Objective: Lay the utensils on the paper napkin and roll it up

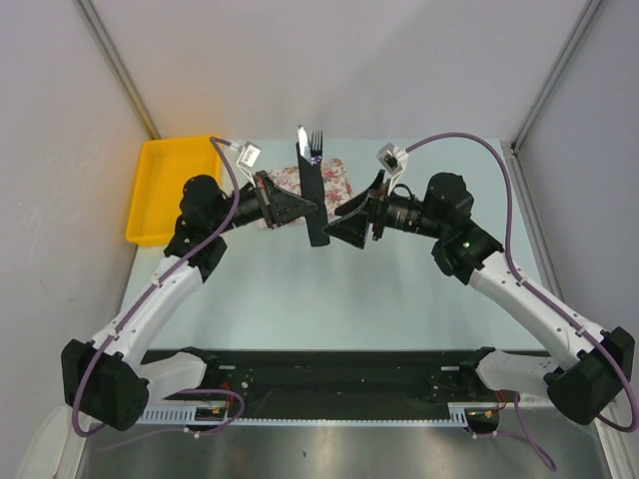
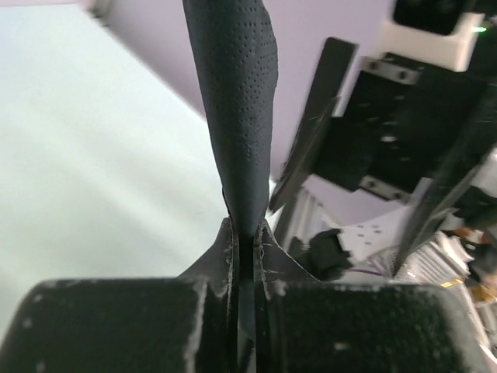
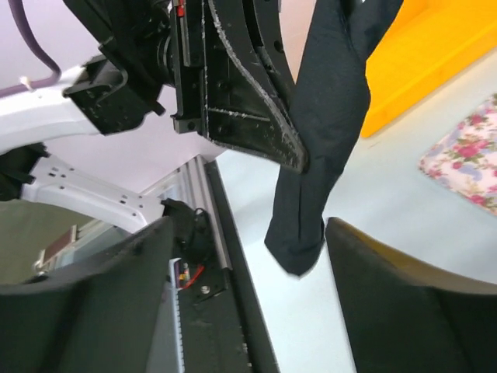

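The paper napkin [image 1: 312, 180] is a slim black roll standing upright in the air over the middle of the table. Silvery utensils [image 1: 310, 138] stick out of its top, one with fork tines. My left gripper [image 1: 310, 210] is shut on the roll from the left. In the left wrist view the jaws [image 2: 245, 233] pinch the dimpled black napkin [image 2: 237, 101]. My right gripper [image 1: 337, 222] stands open just right of the roll. In the right wrist view its fingers [image 3: 250, 225] are spread wide, with the napkin's lower end [image 3: 311, 202] hanging between and beyond them, untouched.
A pink-flowered tray [image 1: 341, 182] lies on the table behind the roll, also seen in the right wrist view [image 3: 466, 159]. A yellow bin [image 1: 165, 190] sits at the back left. The black rail [image 1: 329, 384] with both arm bases runs along the near edge.
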### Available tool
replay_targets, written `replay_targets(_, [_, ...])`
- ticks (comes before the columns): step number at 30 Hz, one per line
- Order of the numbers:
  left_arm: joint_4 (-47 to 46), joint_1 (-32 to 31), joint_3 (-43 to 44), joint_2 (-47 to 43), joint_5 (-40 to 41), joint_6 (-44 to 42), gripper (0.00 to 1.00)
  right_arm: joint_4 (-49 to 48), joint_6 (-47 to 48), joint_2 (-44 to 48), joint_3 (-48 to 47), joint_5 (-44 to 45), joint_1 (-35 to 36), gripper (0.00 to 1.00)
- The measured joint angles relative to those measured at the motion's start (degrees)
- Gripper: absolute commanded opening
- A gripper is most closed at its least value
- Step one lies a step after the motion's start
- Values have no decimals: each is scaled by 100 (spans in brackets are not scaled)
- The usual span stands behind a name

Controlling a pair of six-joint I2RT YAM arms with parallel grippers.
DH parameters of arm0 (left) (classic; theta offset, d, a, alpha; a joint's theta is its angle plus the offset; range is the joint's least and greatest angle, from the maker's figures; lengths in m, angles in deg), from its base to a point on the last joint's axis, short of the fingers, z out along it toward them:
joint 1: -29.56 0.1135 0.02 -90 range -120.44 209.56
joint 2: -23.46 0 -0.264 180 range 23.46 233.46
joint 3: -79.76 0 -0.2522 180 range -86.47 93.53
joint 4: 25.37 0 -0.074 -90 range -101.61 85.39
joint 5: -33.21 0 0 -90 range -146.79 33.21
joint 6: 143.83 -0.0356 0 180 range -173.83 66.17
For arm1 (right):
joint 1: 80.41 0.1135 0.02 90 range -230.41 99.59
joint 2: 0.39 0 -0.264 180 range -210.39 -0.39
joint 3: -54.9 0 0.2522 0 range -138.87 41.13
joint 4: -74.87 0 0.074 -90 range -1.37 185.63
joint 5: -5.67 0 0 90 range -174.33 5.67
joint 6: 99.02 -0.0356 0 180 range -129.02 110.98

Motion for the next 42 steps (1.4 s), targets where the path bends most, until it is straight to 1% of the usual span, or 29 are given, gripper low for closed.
replay_targets(1, [236,107,66,35,0,-173,0,4,-4,-9,-2,-2,-46,97])
replay_targets(2, [470,234,125,68,-7,-367,0,17,-7,-20,-4,-2,-94,100])
replay_targets(6, [1508,817,538,365,-92,-1187,0,170,26,-149,-74,-4,-295,100])
replay_targets(7, [1637,997,608,431,-90,-1311,0,223,28,-186,-90,-7,-352,100])
replay_targets(12, [2785,2114,1453,1239,-98,-2492,0,481,85,-337,-131,-31,-527,100])
replay_targets(17, [3440,3080,2282,2162,155,-3569,0,544,138,-444,-131,-109,-542,100])
replay_targets(20, [3593,3399,2516,2544,378,-3945,0,549,138,-516,-131,-142,-542,100])
replay_targets(22, [3744,3646,2837,2983,404,-4164,0,557,140,-568,-131,-166,-542,100])
replay_targets(26, [4100,4000,3560,3915,396,-4627,0,586,177,-684,-131,-216,-544,100])
replay_targets(28, [4319,4181,4013,4439,240,-4913,0,590,179,-739,-133,-256,-544,100])
replay_targets(32, [4680,4472,4693,5287,160,-5217,0,610,179,-831,-133,-328,-544,100])
replay_targets(36, [4964,4612,5121,5853,293,-5372,0,619,181,-911,-133,-372,-542,100])
replay_targets(42, [5206,4590,5591,6489,264,-5344,0,625,188,-1086,-133,-382,-542,100])
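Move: Forward and far to the left of the left hand, which already holds the rolled napkin with the utensils off the table, the yellow tray's middle lies about 27 cm ahead, 43 cm left and 33 cm below. The flowered mat is as far ahead and as low but only some 4 cm left. The right gripper is about 7 cm right and 3 cm back, level. From the right hand the yellow tray is roughly 30 cm ahead, 50 cm left, 35 cm below. Carrying the pinched napkin roll in shut fingers, the left hand sweeps about 37 cm left and 26 cm forward while sinking some 25 cm, its last stretch nearly straight down over the yellow tray; its fingers swing from pointing right towards forward and down. The right hand, already clear of the roll, spreads its fingers fully and sinks 8 cm, easing forward about 5 cm. ##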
